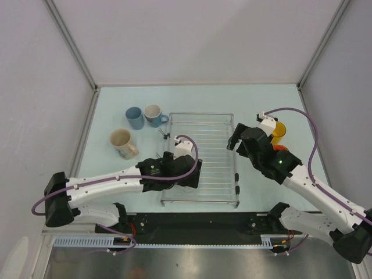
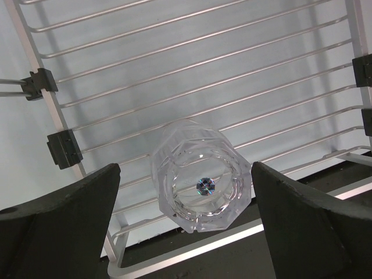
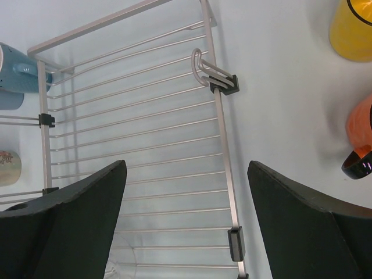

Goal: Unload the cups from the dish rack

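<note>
The silver wire dish rack (image 1: 215, 131) lies in the middle of the table. A small clear glass (image 2: 200, 177) stands on the rack's bars (image 2: 52, 113), near the rack's front edge. My left gripper (image 2: 186, 197) hangs over it, open, with one dark finger (image 2: 64, 226) on each side and gaps between pads and glass. From above, the left gripper (image 1: 186, 171) covers the glass. My right gripper (image 1: 238, 139) hovers open over the rack's right rail (image 3: 224, 145), holding nothing.
Two light blue cups (image 1: 134, 118) (image 1: 154, 114) and a beige cup (image 1: 122, 143) stand on the table left of the rack. A yellow cup (image 1: 279, 131) and an orange mug (image 3: 360, 136) stand to its right, close beside the right arm.
</note>
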You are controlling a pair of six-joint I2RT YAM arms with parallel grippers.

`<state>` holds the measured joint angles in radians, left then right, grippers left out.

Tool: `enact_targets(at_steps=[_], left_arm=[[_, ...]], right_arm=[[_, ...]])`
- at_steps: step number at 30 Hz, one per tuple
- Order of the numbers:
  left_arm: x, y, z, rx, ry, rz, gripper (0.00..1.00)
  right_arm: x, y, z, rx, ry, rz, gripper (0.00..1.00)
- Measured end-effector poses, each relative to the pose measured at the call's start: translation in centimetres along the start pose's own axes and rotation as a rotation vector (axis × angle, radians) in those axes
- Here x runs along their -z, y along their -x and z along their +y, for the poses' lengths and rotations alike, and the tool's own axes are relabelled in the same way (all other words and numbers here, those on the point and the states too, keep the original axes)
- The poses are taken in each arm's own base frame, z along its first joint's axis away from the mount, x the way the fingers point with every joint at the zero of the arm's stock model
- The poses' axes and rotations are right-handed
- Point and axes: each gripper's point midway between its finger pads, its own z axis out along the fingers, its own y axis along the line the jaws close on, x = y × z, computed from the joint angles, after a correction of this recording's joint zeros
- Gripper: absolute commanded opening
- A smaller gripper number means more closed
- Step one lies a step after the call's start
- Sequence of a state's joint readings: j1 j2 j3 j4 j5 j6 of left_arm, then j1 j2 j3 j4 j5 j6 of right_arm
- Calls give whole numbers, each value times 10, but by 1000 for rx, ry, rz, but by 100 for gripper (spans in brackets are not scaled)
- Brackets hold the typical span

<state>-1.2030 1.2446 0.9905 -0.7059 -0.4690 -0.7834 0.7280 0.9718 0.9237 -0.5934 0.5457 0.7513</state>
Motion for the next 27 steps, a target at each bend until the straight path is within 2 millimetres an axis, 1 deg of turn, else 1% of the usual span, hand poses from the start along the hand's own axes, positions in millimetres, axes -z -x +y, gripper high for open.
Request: enact_targets(at_steps=[4, 10, 16, 19, 20, 22, 23, 25, 26, 27], left_arm=[[-3, -8, -4, -3, 6, 18, 100], [-13, -15, -2, -19, 39, 42, 100], [-21, -19, -7, -33, 49, 62, 100], [-24, -21, -7, -42, 52, 70, 97], [-24, -22, -7, -43, 53, 72, 93], [-24, -22, -7, -44, 51, 73, 88], [-24, -22, -8, -44, 51, 72, 82], [-25, -21, -9, -43, 46, 72, 74], [-25, -21, -9, -46, 45, 71, 65], [-25, -21, -9, -47, 43, 71, 59]], right_arm=[[2, 1, 1, -4, 7, -5, 90], [3, 2, 1, -5, 11, -8, 90], [3, 1, 0, -2, 8, -9, 90], [3, 0, 0, 0, 7, -8, 89], [3, 0, 0, 0, 7, -7, 89], [2, 0, 0, 1, 6, -6, 89], [2, 0, 0, 1, 6, -5, 89], [2, -1, -1, 2, 5, -4, 89], [2, -2, -1, 3, 4, -4, 89], [2, -2, -1, 3, 4, -3, 89]])
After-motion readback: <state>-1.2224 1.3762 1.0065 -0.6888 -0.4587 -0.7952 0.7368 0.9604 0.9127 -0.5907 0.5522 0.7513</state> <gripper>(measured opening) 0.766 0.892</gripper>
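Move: The clear cup stands at the rack's near end, almost straight below the left hand's open fingers: middle about 5 cm down, 1 cm ahead and 2 cm to the right. The rack's left rail runs some 8 cm left of the cup, level with it; the beige mug stands on the table about 15 cm ahead and 23 cm left of the hand. From the right hand, the cup lies roughly 17 cm left, 10 cm back and 12 cm down. Down go the left hand's wide-open fingers, about 3 cm and easing to a stop, drifting some 1 cm right and tilting about 5 degrees, until the clear cup stands between them. Only then, with the hand almost still, do they start to close, by about a quarter of their opening, bringing the fingertips up to the cup's two sides. ##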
